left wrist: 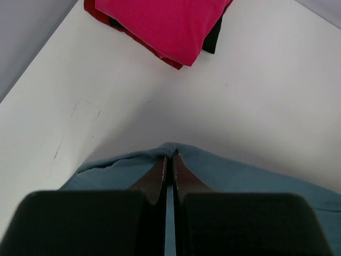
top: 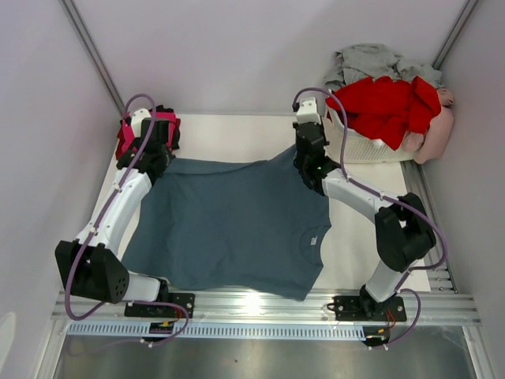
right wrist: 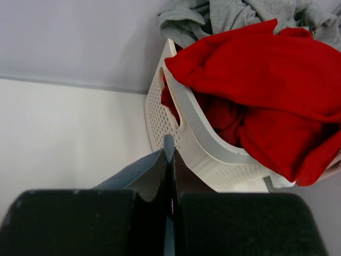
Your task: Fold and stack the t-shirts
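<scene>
A large slate blue-grey t-shirt [top: 237, 225] hangs by its far corners above the table, its collar toward the near right. My left gripper [top: 158, 158] is shut on the shirt's far left corner; its cloth [left wrist: 224, 170] bunches over the pinched fingertips [left wrist: 171, 158]. My right gripper [top: 306, 167] is shut on the far right corner, a sliver of blue cloth [right wrist: 169, 144] sticking up between the closed jaws [right wrist: 170, 157]. A folded magenta t-shirt [left wrist: 165, 24] rests on a dark one [left wrist: 211, 42] at the far left corner [top: 130, 136]. Red [top: 387, 106], grey [top: 371, 59] and pale pink [top: 438, 134] t-shirts are heaped in the basket.
The white slatted laundry basket [top: 355, 146] stands at the far right, close beside my right gripper; it shows in the upper right of the right wrist view. A metal rail [top: 260, 304] runs along the near edge. Walls close in the table behind and at both sides.
</scene>
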You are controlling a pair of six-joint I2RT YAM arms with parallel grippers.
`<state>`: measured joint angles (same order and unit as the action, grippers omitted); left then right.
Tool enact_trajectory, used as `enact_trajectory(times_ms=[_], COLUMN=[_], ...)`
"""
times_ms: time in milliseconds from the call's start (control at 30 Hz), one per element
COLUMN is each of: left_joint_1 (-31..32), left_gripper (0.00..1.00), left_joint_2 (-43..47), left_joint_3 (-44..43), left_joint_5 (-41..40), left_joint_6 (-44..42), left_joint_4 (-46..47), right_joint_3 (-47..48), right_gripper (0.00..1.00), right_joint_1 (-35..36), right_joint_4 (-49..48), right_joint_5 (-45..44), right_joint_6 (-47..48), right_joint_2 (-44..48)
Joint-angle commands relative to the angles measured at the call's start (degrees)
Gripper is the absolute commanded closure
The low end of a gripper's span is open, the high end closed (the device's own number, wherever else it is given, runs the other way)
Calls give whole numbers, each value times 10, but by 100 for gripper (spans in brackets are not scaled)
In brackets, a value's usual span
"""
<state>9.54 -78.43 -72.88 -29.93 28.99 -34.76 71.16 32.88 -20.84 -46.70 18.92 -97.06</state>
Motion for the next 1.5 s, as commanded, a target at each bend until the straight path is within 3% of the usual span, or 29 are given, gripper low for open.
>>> enact_trajectory(times_ms=[0, 100, 167, 200, 267, 533, 900, 1167, 1467], left_joint_1=[-10, -21, -27, -33, -39, -49, -52, -60, -61], left_gripper=[99, 99, 100, 100, 100, 100, 100, 99, 100], left_joint_2=[-7, -36, -66, -107, -155, -318, -358, -325, -248], left_joint_3=[-22, -51, -71, -99, -158, -297, -351, -308, -228], left_joint_5=[-26, -10, 7, 33, 37, 89, 75, 90, 116], left_joint_6=[-9, -17, -30, -32, -30, -7, -17, -11, 3], left_joint_4=[47, 62, 66, 59, 7, -50, -49, -27, 5], right_joint_3=[34, 94, 194, 230, 311, 298, 319, 294, 218], right_gripper=[100, 100, 100, 100, 100, 100, 100, 100, 100], right_joint_1=[-13, -40, -70, -78, -91, -97, -103, -103, -83], right_joint_4=[-126, -21, 72, 157, 237, 237, 229, 222, 253], right_joint_5=[-2, 39, 76, 93, 130, 154, 201, 200, 211], right_joint_6=[32, -25, -111, -133, -171, -215, -250, -245, -250], right_joint_2=[-23, -58, -104, -123, -176, -248, -314, -292, -192])
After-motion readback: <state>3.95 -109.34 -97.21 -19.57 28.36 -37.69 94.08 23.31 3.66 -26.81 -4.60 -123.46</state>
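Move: Both hands hold the blue-grey t-shirt's far edge. The left hand is headed for bare table about 12 cm ahead and 15 cm below; the pink folded stack is some 22 cm ahead, 10 cm left and 13 cm below. The right hand's patch of table is about 11 cm ahead, 2 cm left and 18 cm below, and the laundry basket roughly 14 cm ahead of that hand, 24 cm to its right and 12 cm below. Both hands keep the t-shirt pinched, carry it about 12 cm forward and down, right deeper, then ease back. ##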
